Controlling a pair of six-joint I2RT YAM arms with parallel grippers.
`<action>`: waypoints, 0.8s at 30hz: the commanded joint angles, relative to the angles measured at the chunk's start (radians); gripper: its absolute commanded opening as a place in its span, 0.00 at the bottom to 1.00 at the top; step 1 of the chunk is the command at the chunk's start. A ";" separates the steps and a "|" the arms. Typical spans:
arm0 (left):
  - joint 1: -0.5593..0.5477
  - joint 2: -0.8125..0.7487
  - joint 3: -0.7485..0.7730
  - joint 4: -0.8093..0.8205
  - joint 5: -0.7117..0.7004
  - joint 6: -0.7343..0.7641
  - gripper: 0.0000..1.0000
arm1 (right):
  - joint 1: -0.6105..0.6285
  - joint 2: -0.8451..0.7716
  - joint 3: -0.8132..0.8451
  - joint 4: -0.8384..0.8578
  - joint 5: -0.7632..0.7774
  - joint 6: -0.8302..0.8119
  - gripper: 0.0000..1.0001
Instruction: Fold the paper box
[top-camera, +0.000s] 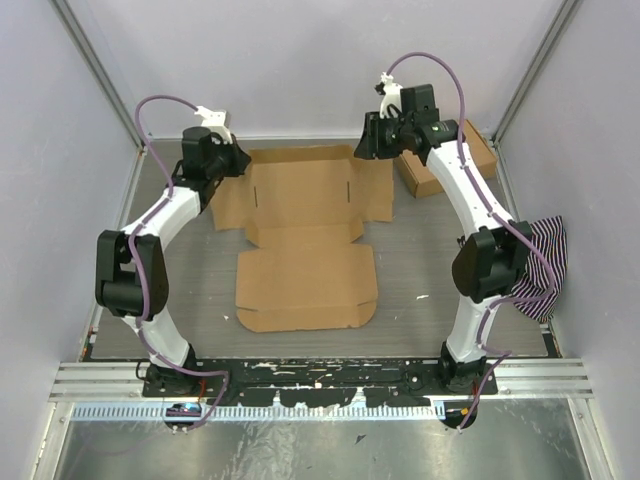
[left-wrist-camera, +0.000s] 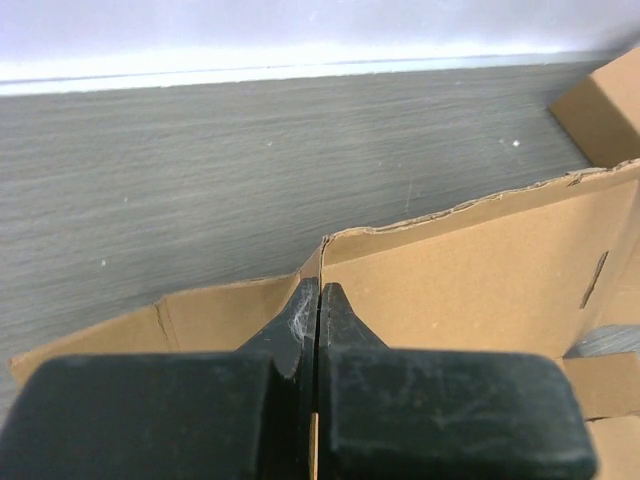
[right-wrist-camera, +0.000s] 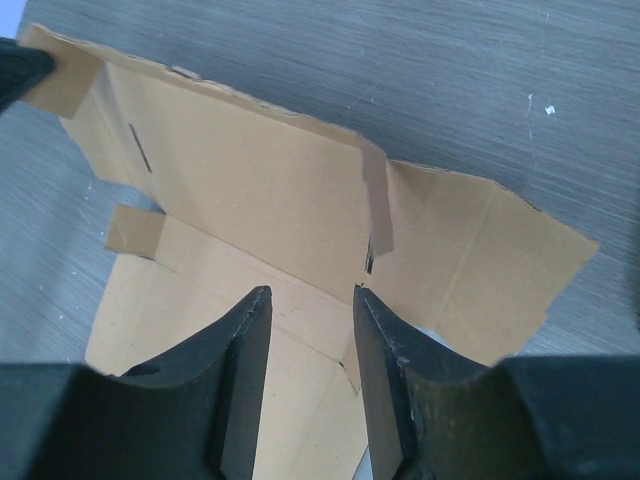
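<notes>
The paper box (top-camera: 305, 240) lies unfolded in the middle of the table, a brown die-cut sheet with flaps and slits. My left gripper (top-camera: 238, 160) is at its far left corner. In the left wrist view that gripper (left-wrist-camera: 319, 285) is shut on a thin cardboard edge where the far panel (left-wrist-camera: 470, 270) meets its side flap (left-wrist-camera: 215, 315). My right gripper (top-camera: 368, 140) hangs over the far right corner. In the right wrist view it (right-wrist-camera: 310, 292) is open, and the box's panel (right-wrist-camera: 260, 190) shows through the gap below it, untouched.
A compact flat brown carton (top-camera: 445, 160) sits at the back right, close to the right arm, and shows in the left wrist view (left-wrist-camera: 605, 105). A black-and-white striped cloth (top-camera: 540, 265) hangs at the right edge. Walls close in the table on three sides.
</notes>
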 joint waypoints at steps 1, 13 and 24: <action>-0.006 -0.062 0.016 0.129 0.050 0.007 0.00 | 0.004 0.033 0.031 0.035 0.043 -0.026 0.43; -0.017 -0.067 0.051 0.129 0.085 0.026 0.00 | 0.030 0.066 0.043 0.071 0.204 -0.073 0.40; -0.029 -0.049 0.111 0.043 0.077 0.018 0.06 | 0.105 0.097 0.071 0.040 0.274 -0.084 0.03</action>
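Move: The right hand, empty and half open, has the box's far-right upper corner about 4 cm ahead of it and 6 cm below. The box's right side flap hangs roughly 6 cm to the right and 12 cm below, about level fore and aft; the closed carton lies some 19 cm right, 5 cm ahead and 22 cm down. The left hand still pinches the far-left corner, with the far-right corner about 21 cm to its right, level with it. Down about 5 cm and some 3 cm forward, the right hand settles onto the box's far-right corner, rolling about 10 degrees with its left side dipping, then shuts its fingers and pinches the small flap edge there. Meanwhile the left hand keeps its pinch on the far-left corner and raises it about 5 cm, drifting to the right and tipping its fingertips up a little. ##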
